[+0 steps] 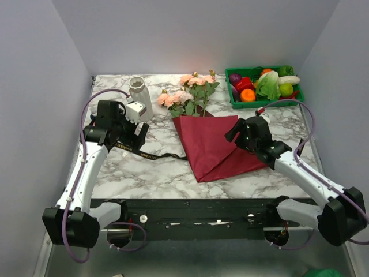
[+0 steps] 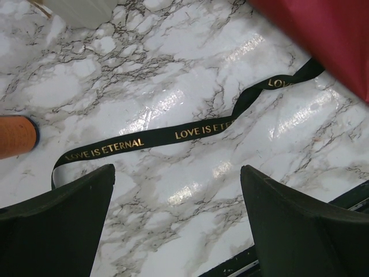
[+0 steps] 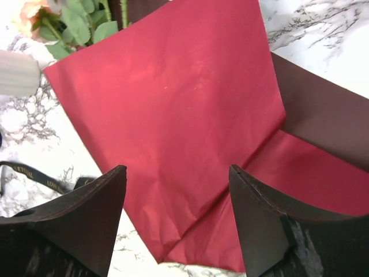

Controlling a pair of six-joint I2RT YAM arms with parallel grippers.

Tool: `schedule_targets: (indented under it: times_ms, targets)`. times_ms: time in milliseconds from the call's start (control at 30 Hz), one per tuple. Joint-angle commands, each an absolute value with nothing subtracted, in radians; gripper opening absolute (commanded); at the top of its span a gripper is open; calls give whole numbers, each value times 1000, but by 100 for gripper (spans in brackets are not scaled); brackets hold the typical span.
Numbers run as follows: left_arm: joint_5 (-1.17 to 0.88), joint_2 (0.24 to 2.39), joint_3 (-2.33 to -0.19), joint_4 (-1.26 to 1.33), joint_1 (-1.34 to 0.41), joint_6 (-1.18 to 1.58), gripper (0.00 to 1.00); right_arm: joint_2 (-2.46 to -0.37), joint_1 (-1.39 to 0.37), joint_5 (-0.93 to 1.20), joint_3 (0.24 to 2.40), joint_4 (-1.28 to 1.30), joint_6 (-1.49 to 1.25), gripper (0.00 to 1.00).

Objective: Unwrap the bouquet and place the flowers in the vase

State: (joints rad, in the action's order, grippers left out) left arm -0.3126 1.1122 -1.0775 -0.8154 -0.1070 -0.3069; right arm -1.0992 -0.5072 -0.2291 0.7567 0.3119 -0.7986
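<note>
The bouquet is undone. Its dark red paper (image 1: 210,147) lies partly spread on the marble, and the black ribbon (image 1: 158,154) lies loose to its left. The peach roses and leaves of the flowers (image 1: 187,95) stick out past the paper's far edge, their stems running under it. The white ribbed vase (image 1: 139,97) stands upright at the back left. My right gripper (image 1: 232,134) hovers open over the red paper (image 3: 173,98) with nothing between its fingers. My left gripper (image 1: 134,138) is wide open and empty, above bare marble just near the ribbon (image 2: 173,134).
A green crate (image 1: 230,92) of vegetables sits at the back right. An orange bottle (image 2: 14,135) lies at the left edge of the left wrist view. The vase (image 3: 17,72) and the flowers (image 3: 75,23) show at the right wrist view's upper left.
</note>
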Motion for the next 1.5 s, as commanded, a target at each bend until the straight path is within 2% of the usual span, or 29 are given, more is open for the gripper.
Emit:
schedule_targets:
  times_ms: [0, 267, 400, 567, 667, 767, 833, 867, 900, 933, 1067, 1167, 1333, 1467]
  targets:
    - [-321, 1095, -1129, -834, -110, -316, 99, -1192, -417, -11, 703, 186, -810, 75]
    - [-239, 1101, -1175, -819, -110, -299, 99, -1101, -413, -92, 571, 232, -867, 76]
    - [-242, 1140, -1239, -825, -109, -281, 99, -1161, -413, -121, 566, 210, -865, 76]
    - [-241, 1146, -1282, -841, -109, -268, 99, -1252, -410, -124, 569, 66, -848, 71]
    - [-229, 1146, -1293, -847, -109, -267, 99, -1292, -410, -127, 574, 15, -853, 63]
    - [-216, 1144, -1304, -845, -109, -262, 99, -1286, -410, -129, 566, -26, -859, 50]
    - [-215, 1144, -1308, -847, -109, -262, 99, -1260, -410, -115, 540, -69, -862, 35]
    - [-213, 1146, -1308, -845, -109, -259, 99, -1229, -410, -110, 534, -77, -862, 27]
    - [-212, 1146, -1310, -845, -109, -259, 99, -1215, -410, -104, 531, -84, -859, 6]
    - [-210, 1147, -1313, -845, -109, -256, 99, -1197, -411, -97, 526, -95, -850, 1]
    - [-204, 1144, -1325, -847, -109, -249, 99, -1131, -469, -90, 552, -104, -793, 1]
    - [-196, 1143, -1341, -850, -109, -232, 99, -1129, -599, -126, 622, -84, -732, 1]
    - [-187, 1137, -1345, -850, -109, -224, 99, -1236, -869, -152, 756, -57, -615, 1]
    - [-181, 1129, -1336, -856, -109, -239, 99, -1331, -1014, -150, 854, -41, -474, 1]
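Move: Almost straight below the open right hand, about 1 cm to its right and 9 cm down, lies the near right edge of the wrapping's top red flap. The flower heads are about 22 cm ahead and 20 cm left of this hand; the vegetable basket stands some 26 cm ahead and 17 cm right. From the idle left hand that flap edge lies roughly 41 cm to the right, level with it and 14 cm lower. Dipping about 9 cm onto the wrapping, the right hand shuts its fingers on the red flap and pinches its edge, then climbs about 12 cm while sweeping some 16 cm left and a little back across the sheet, turning about 30 degrees counter-clockwise, paper held. Meanwhile the left hand, still open and empty, rises 8 cm and eases forward. ##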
